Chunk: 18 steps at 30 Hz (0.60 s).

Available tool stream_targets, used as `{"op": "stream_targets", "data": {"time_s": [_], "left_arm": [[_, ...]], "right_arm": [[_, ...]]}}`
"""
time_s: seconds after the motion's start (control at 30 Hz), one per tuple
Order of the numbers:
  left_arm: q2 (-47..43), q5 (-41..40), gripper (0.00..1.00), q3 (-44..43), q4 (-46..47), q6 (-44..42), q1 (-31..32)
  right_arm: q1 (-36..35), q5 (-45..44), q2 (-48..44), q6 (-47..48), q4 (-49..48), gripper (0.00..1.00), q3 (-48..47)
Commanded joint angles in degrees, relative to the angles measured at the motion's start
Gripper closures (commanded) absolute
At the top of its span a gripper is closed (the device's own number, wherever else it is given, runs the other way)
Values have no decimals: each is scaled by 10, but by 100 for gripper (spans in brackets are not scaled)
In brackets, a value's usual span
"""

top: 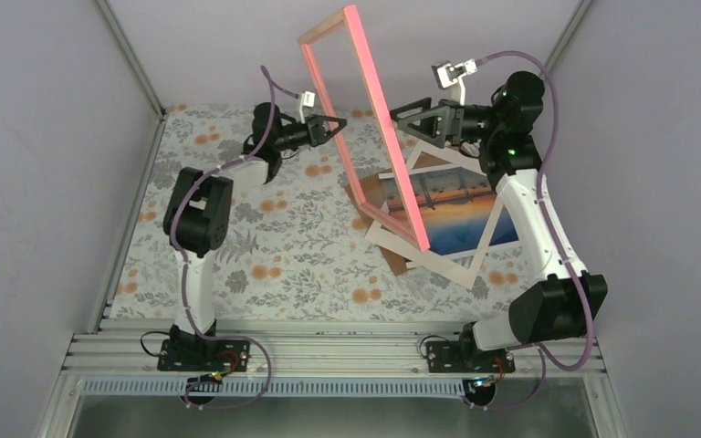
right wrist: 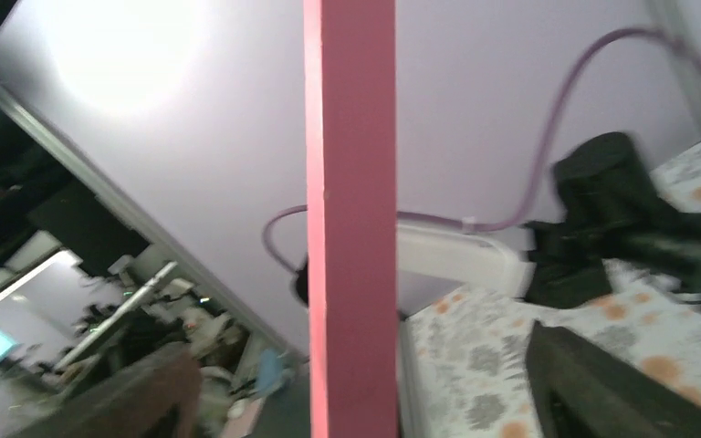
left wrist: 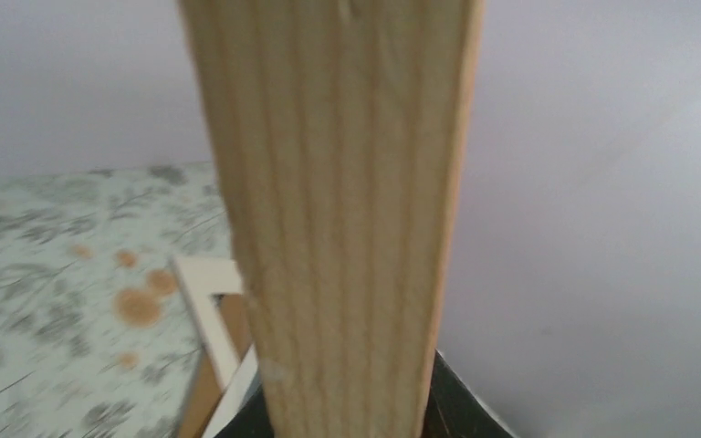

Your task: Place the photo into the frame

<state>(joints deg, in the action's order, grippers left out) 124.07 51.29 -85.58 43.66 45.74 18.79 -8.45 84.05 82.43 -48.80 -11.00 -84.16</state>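
Note:
The pink-orange frame [top: 371, 82] stands on edge, tilted, its low corner held above the stack at centre right. My left gripper [top: 340, 124] comes in from the left and is shut on the frame's far bar. That bar's bare wooden back [left wrist: 347, 228] fills the left wrist view, with dark jaws tight against both sides. My right gripper [top: 395, 115] stands open around the near pink bar [right wrist: 351, 228], with a gap on each side and one dark finger [right wrist: 602, 383] far to the right. The photo [top: 461, 214], an orange sunset over blue water, lies face up under the frame.
A white mat border [top: 438, 265] lies askew around the photo, on a brown backing board [top: 400, 263]. The mat's corner [left wrist: 203, 301] shows beside the wooden bar. A floral cloth [top: 283, 246] covers the table. Grey walls enclose the back and both sides.

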Motion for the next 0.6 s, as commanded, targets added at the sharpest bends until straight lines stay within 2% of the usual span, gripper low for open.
{"op": "stream_targets", "data": {"time_s": [0.0,0.03,0.17,0.27,0.43,0.57], "left_arm": [[-99,-2,98,17,-135,-90,-30],[-111,-2,98,9,-188,-120,-32],[-145,-40,98,-41,-512,-276,-35],[-166,-72,98,-40,-658,-326,-54],[-182,-138,98,-38,-828,-372,-102],[-224,-179,98,29,-854,-395,-145]], "right_arm": [[32,-73,-15,82,77,2,12],[39,-92,-16,98,96,0,16],[55,-225,-31,197,217,0,12],[56,-300,-48,246,257,0,25],[56,-336,-62,270,246,0,90],[55,-370,-61,316,263,0,122]]}}
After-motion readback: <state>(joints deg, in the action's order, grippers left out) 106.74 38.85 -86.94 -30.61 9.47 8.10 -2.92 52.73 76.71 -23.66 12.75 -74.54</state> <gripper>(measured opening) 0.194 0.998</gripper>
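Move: The left hand already grips the left bar of the frame, whose middle is about 10 cm back, 5 cm right and 11 cm above. Bare table for it lies roughly 12 cm back, 12 cm left and 24 cm below; the photo is some 12 cm back, 32 cm right, 24 cm below. From the right hand, the photo lies about 8 cm ahead, 21 cm right and 46 cm below, the white mat 3 cm left of it, and the frame's middle 10 cm ahead, 6 cm left and 11 cm below. Keeping its pinch on the left bar, the left hand carries the frame away from the right hand, about 14 cm left, later also sinking and drawing back a little, while it rolls some 35 degrees so its right-pointing fingers dip. The right hand, already loosened, opens fully and clears the right bar, going down, forward and right towards the photo's side and turning clockwise. ##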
